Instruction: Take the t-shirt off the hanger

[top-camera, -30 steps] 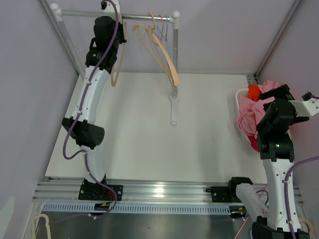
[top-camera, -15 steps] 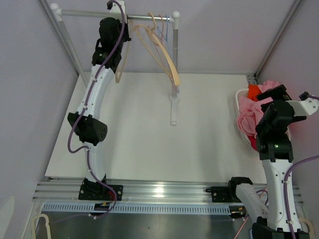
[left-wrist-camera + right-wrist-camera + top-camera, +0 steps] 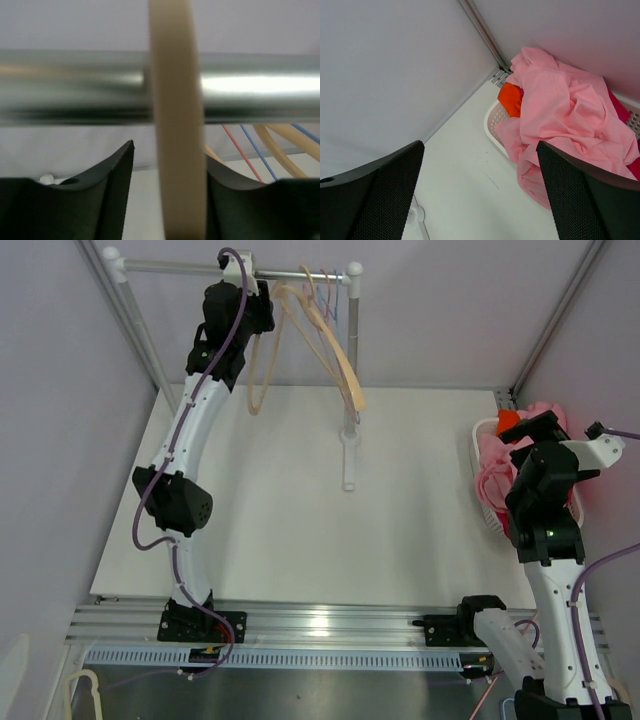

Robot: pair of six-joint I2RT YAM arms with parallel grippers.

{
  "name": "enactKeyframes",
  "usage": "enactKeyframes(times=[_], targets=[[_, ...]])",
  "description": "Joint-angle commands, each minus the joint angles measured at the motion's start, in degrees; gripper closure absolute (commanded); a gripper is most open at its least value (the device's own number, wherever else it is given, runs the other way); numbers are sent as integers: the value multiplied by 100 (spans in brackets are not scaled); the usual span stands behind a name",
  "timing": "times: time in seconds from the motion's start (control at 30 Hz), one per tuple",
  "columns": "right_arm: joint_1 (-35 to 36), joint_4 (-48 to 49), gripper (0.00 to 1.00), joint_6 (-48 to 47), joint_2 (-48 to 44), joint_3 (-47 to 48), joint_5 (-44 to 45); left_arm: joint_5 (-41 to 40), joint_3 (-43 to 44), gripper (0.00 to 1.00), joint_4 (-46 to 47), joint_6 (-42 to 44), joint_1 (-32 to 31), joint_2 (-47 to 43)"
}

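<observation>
A pink t-shirt (image 3: 492,478) lies bunched in a white basket (image 3: 474,445) at the right edge; it fills the right wrist view (image 3: 560,115). A bare wooden hanger (image 3: 258,380) hangs by its hook (image 3: 176,125) over the metal rail (image 3: 75,90). My left gripper (image 3: 260,312) is up at the rail. Its jaws stand round the hook, which touches the right finger (image 3: 235,200) and leaves a gap to the left finger (image 3: 75,200). My right gripper (image 3: 538,425) is open and empty beside the basket; its fingers (image 3: 370,195) frame the shirt.
Several more empty hangers (image 3: 335,350) hang at the rail's right end by the post (image 3: 351,350) and its foot (image 3: 348,465). An orange cloth (image 3: 508,422) lies in the basket under the pink shirt. Frame posts stand at the back corners.
My left gripper has moved right along the rail, and the wooden hanger has moved right with it. My right gripper has drawn back a little from the pink shirt.
</observation>
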Motion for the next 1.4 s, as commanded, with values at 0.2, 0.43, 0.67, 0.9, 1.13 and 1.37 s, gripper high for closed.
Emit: enactKeyframes(times=[0.2, 0.43, 0.67, 0.9, 1.13, 1.37], targets=[[222, -217, 1, -92, -309, 55, 30, -1555, -962, 6, -632, -119, -82, -971], [345, -349, 0, -48, -283, 38, -181, -1808, -1920, 1, -571, -435, -73, -2181], [547, -542, 0, 13, -335, -6, -225, -1182, -3166, 1, -570, -1216, -213, -3457], [688, -516, 0, -180, -406, -173, -690, -534, -5722, 0, -264, -1735, -670, -6125], [1285, -490, 1, -198, -450, -445, -981, 1454, -7473, 0, -974, -1947, -1170, -8297], [1664, -498, 1, -330, -643, -876, -603, 946, -8354, 1, -2152, -1657, -1198, -9487]])
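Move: The hanger rod runs left to right about 2 cm ahead of the left gripper and 6 cm above it. The beige hanger between its fingers already seems hooked over the rod and hangs down from there, its middle some 9 cm below the hand. The other hangers are bunched about 10 cm to the right, at about the hand's depth. From the right gripper, that spot on the rod lies roughly 30 cm ahead, 50 cm left and 12 cm up. Open the left gripper fully to let go of the beige hanger, easing back with a sidestep of about 6 cm to the left. Then pull quickly straight back, away from the rod, some 40 cm in all, sinking only near the end and turning the fingers clockwise. Meanwhile swing the empty, open right gripper some 10 cm left and down, away from the laundry basket, turning counter-clockwise. ##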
